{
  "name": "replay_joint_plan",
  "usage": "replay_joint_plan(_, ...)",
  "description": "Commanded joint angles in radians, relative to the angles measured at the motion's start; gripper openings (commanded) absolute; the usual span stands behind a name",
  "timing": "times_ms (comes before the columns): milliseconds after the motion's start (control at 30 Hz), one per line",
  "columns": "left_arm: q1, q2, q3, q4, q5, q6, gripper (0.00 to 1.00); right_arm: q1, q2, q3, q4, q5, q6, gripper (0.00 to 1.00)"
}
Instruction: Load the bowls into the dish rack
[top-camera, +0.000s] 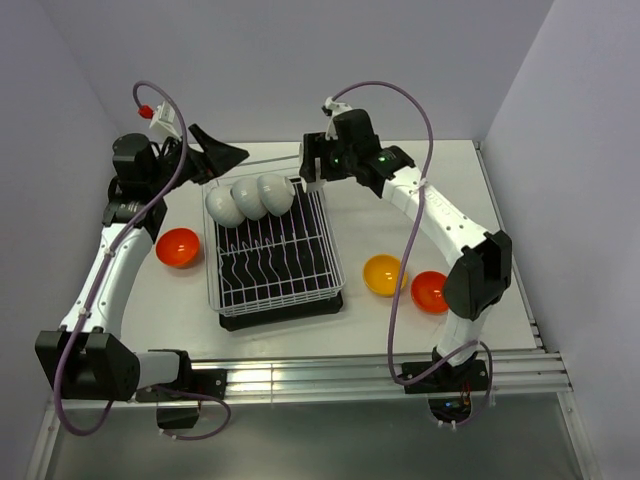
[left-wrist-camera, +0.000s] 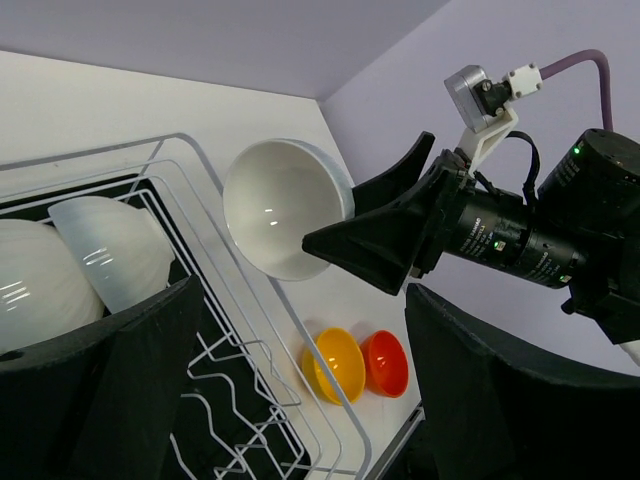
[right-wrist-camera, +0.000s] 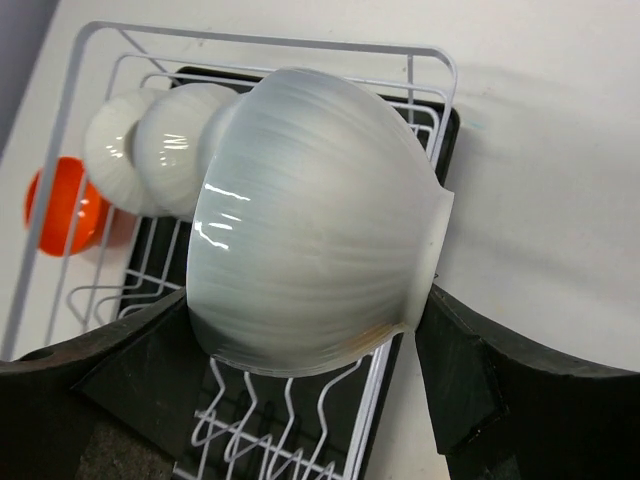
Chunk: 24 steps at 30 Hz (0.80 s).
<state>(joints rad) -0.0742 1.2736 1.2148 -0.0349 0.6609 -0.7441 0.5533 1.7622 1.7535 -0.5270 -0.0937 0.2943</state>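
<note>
The white wire dish rack stands on its black tray at the table's middle. Three white bowls stand on edge at its far end. My right gripper is shut on a fourth white bowl, which hangs tilted over the rack's far right corner beside them. In the left wrist view that bowl faces me. My left gripper hovers open and empty behind the rack's far left corner. On the table lie a red bowl, a yellow bowl and another red bowl.
The lone red bowl lies left of the rack; the yellow and red pair lies right of it, near the right arm's base. Purple walls close in the table at the back and both sides.
</note>
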Motion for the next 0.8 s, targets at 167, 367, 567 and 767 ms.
replay_joint_plan(167, 0.05, -0.057, -0.034, -0.011, 0.048, 0.034, 0.88, 0.054, 0.066, 0.115, 0.062, 0.157, -0.119, 0.0)
replay_joint_plan(367, 0.071, -0.068, -0.052, -0.006, 0.062, 0.032, 0.88, 0.076, 0.125, 0.147, 0.064, 0.195, -0.164, 0.0)
replay_joint_plan(567, 0.105, -0.077, -0.06, -0.007, 0.075, 0.034, 0.89, 0.117, 0.177, 0.159, 0.07, 0.277, -0.234, 0.0)
replay_joint_plan(767, 0.126, -0.079, -0.075, 0.003, 0.091, 0.031, 0.89, 0.16, 0.229, 0.192, 0.053, 0.357, -0.284, 0.0)
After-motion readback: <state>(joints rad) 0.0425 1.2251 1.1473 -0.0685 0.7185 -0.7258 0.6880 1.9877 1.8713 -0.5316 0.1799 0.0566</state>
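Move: The right hand still holds a white bowl just above the rack's right rim. The empty slot it goes to is about 2 cm ahead, 4 cm left and 10 cm below. The third racked bowl stands next to that slot, some 10 cm left of the hand and 2 cm ahead; the second is 16 cm left and 2 cm ahead, both about 10 cm down. From the open left hand the slot lies about 8 cm ahead, 12 cm right and 20 cm below. The right hand lowers the bowl about 7 cm while easing some 4 cm left and a little forward, in over the rack's right rim towards the free slot beside the third bowl, rolling about 20 degrees so that its left side dips and the fingers point more steeply down, their pinch on the bowl kept. The left hand, empty and still wide open, backs off to the left by nearly 4 cm and sinks slightly, away from the slot. ##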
